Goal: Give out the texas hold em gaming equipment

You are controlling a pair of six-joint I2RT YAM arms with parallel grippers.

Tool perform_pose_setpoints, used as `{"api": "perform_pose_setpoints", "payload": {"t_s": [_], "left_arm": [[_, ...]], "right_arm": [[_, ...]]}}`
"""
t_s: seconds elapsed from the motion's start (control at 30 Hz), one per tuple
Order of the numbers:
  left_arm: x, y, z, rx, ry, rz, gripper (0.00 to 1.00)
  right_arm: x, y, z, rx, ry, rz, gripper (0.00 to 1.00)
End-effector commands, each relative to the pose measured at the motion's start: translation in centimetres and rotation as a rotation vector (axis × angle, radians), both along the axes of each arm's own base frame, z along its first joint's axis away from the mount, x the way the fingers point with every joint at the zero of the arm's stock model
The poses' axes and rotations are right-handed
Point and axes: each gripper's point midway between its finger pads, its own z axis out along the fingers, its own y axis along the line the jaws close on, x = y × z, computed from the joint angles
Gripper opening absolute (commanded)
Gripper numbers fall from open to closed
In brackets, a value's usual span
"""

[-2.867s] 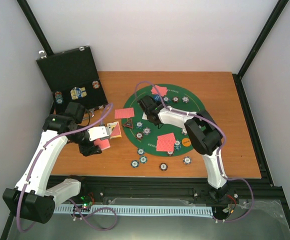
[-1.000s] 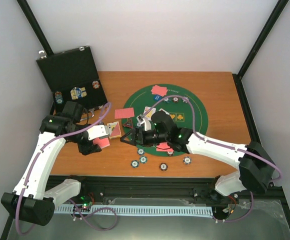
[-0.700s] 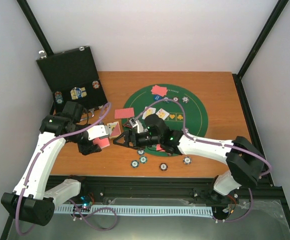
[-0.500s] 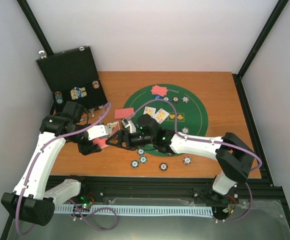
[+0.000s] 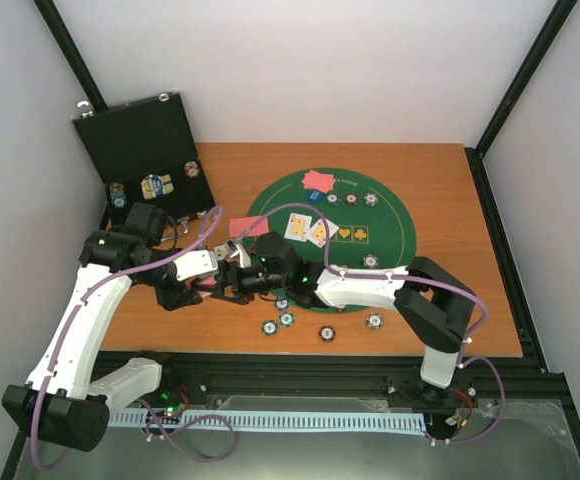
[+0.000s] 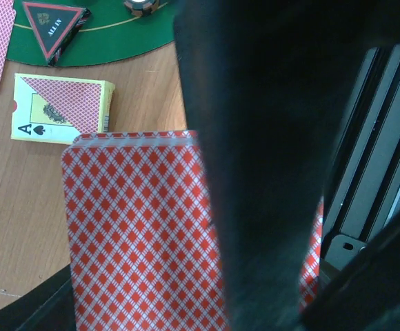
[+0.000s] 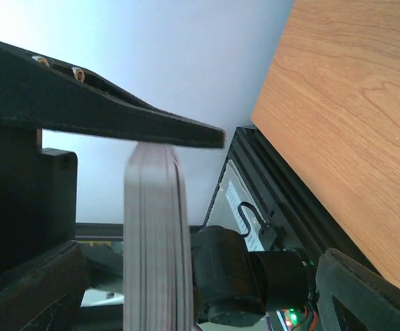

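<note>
My left gripper (image 5: 200,284) is shut on a deck of red-backed playing cards (image 6: 138,234) held over the wood just left of the green felt mat (image 5: 390,215). My right gripper (image 5: 226,282) has reached across to that deck and stands open. In the right wrist view the deck (image 7: 155,241) is edge-on between its wide fingers (image 7: 27,289). One dark right finger (image 6: 269,172) covers part of the cards in the left wrist view. Two face-up cards (image 5: 305,230) lie on the mat, and poker chips (image 5: 278,323) sit near the front edge. The triangle marker (image 6: 52,21) lies on the mat's rim.
The open black case (image 5: 145,150) with chips inside stands at the back left. A yellow card box (image 6: 62,107) lies on the wood by the deck. Red-backed cards lie at the mat's far edge (image 5: 319,181) and at its left (image 5: 245,226). More chips (image 5: 351,198) dot the mat.
My right arm swung left from the mat's near side to the deck in my left gripper, jaws opening wide. The left arm and its deck have not moved.
</note>
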Motion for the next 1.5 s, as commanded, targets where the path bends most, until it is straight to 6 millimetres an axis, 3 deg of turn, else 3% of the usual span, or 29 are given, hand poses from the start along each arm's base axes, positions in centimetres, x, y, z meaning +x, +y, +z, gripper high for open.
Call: {"api": "perform_pose_setpoints", "payload": {"t_s": [0.0,0.2,0.4,0.7,1.1,1.47], "left_arm": [[-0.3,-0.4,0.8,-0.025,-0.022,-0.011,0.27],[-0.4,-0.3,0.8,-0.021,-0.021,-0.013,0.27],[-0.4,-0.3,0.8,-0.02,-0.023,-0.014,0.27],[-0.5,-0.3,0.9,-0.02,-0.025,-0.017,0.27],[-0.3,-0.4,1.0,-0.026,-0.019,-0.015,0.27],[-0.3,-0.3,0.9,-0.019,-0.023,-0.016,0.27]], "right_arm": [[-0.1,1.9,2.0,0.08,-0.007,0.028,0.9],[0.4,3.4,1.8,0.101,0.019,0.038,0.88],[0.4,3.7,0.4,0.089,0.052,0.042,0.82],[1.5,1.8,-1.8,0.048,0.08,0.014,0.7],[2.2,-1.0,-2.9,-0.019,0.053,-0.008,0.58],[2.8,-2.8,-1.9,-0.034,0.027,-0.03,0.44]]}}
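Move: The red card deck is still held level by the left gripper, its middle about 1 cm to that hand's right. From the right gripper, already open around its near end, it lies some 2 cm left and 1 cm ahead, about level. Roughly 18 cm below the right hand, the card box lies about 15 cm ahead and 1 cm right, the triangular button 18 cm ahead and 8 cm right, and the nearest chip 5 cm ahead and 14 cm right. Keep the left gripper still as it holds the deck. Slide the right gripper about 3 cm left with one finger above the cards and one below, sink a centimetre, then draw back some 4 cm to the right, easing forward and slightly up. Close its fingers about halfway as you go, dragging the top card along under the upper finger. ##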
